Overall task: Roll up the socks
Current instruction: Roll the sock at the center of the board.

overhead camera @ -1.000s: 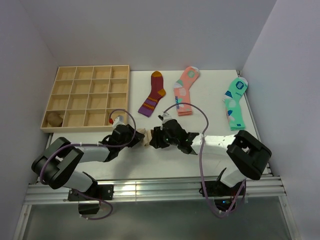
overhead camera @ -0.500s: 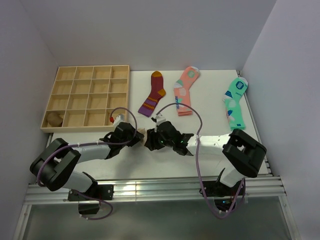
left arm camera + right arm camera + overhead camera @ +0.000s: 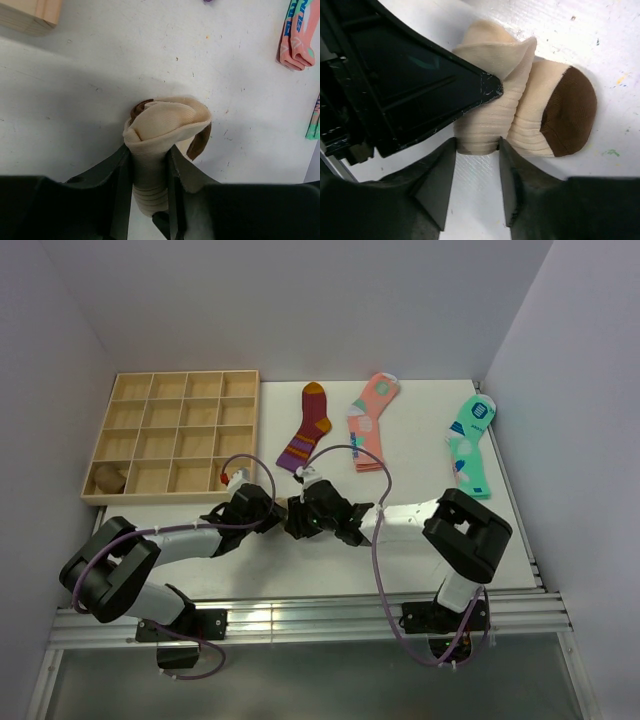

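Observation:
The socks (image 3: 167, 117) are a beige ribbed bundle, rolled up, with a dark brown band (image 3: 200, 145) hanging at one side. My left gripper (image 3: 149, 155) is shut on the roll, one finger on each side. In the right wrist view the socks (image 3: 495, 115) lie on the table with a dark brown toe (image 3: 570, 112) to the right. My right gripper (image 3: 476, 150) stands open, its fingertips flanking the roll's ribbed end. From above, both grippers meet tip to tip and almost cover the socks (image 3: 284, 507).
A wooden compartment tray (image 3: 170, 496) sits at the back left with a brown bundle (image 3: 108, 477) in one corner cell. A maroon striped sock (image 3: 308, 430), a pink sock (image 3: 370, 420) and a mint-green sock (image 3: 470, 445) lie flat across the back.
My right arm has slid left, bringing its gripper up against the roll and the left gripper. The left gripper has kept its hold and barely shifted.

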You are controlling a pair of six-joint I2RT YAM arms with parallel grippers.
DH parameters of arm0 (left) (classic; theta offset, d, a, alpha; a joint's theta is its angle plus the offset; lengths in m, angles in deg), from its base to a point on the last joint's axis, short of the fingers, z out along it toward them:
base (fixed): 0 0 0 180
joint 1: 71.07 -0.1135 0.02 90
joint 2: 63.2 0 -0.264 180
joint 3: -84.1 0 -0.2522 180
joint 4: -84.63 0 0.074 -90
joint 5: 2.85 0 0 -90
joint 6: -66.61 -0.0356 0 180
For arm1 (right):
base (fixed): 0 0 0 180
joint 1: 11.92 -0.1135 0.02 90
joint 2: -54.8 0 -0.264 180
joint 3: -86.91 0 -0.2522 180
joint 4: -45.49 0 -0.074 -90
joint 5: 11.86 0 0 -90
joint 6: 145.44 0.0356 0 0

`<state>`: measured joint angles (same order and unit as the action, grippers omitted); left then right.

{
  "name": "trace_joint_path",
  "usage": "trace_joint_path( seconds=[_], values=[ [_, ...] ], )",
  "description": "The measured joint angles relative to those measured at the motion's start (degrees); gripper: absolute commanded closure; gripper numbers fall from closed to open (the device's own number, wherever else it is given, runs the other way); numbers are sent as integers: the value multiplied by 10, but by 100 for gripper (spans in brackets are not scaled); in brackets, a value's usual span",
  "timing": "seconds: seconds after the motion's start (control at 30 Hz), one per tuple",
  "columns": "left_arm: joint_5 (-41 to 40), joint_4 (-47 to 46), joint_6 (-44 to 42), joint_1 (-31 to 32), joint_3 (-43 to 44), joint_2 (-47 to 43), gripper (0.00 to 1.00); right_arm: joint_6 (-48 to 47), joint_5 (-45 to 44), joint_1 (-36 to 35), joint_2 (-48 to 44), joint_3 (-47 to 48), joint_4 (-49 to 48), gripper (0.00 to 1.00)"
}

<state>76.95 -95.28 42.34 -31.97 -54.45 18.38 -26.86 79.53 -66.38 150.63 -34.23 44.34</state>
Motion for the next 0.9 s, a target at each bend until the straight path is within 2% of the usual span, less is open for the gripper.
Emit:
trace_joint_path(
  seconds=[0.03,0.07,0.1,0.13,0.23,0.3,0.5,0.6,0.9],
  values=[
    [0,0,0,0,0,0,91,0,1,0,3,0,-1,60],
    [0,1,0,0,0,0,91,0,3,0,6,0,-3,71],
    [-1,2,0,0,1,0,91,1,6,0,7,0,-6,76],
    [-2,3,-1,0,2,0,90,2,8,0,7,-1,-8,87],
    [-3,5,-1,0,2,0,85,6,13,1,7,-6,-17,100],
    [-4,5,-1,0,2,-1,80,17,22,9,7,-14,-28,100],
    [-4,7,-3,1,-7,-21,40,76,113,71,9,-65,-102,100],
    [-4,8,-5,2,-19,-41,30,107,166,111,21,-82,-136,100],
    [-2,-30,-6,2,-59,-74,26,170,285,160,81,-88,-212,100]
  ],
)
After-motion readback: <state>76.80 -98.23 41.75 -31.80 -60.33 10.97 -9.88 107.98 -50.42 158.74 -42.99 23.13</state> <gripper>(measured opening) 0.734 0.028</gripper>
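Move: The part-rolled cream-and-brown sock is pinched in the left hand, its middle about 2 cm ahead, 1 cm right and 1 cm below. From the right hand, whose parted fingers straddle its near edge, it is about 2 cm ahead, 1 cm left and 1 cm below. From the left hand, the wooden box's near right corner is some 5 cm ahead and 6 cm left, and the maroon sock about 25 cm ahead and 8 cm right, both slightly lower. Closing first, the right fingers pinch the roll's near edge almost fully shut. The right hand then moves about 3 cm right while sinking some 2 cm and edging forward, rolling roughly 30 degrees clockwise seen from behind the hand. As it goes, the left fingers open wide, letting go of the roll, and ease back, up and slightly left about 2 cm, still astride it. ##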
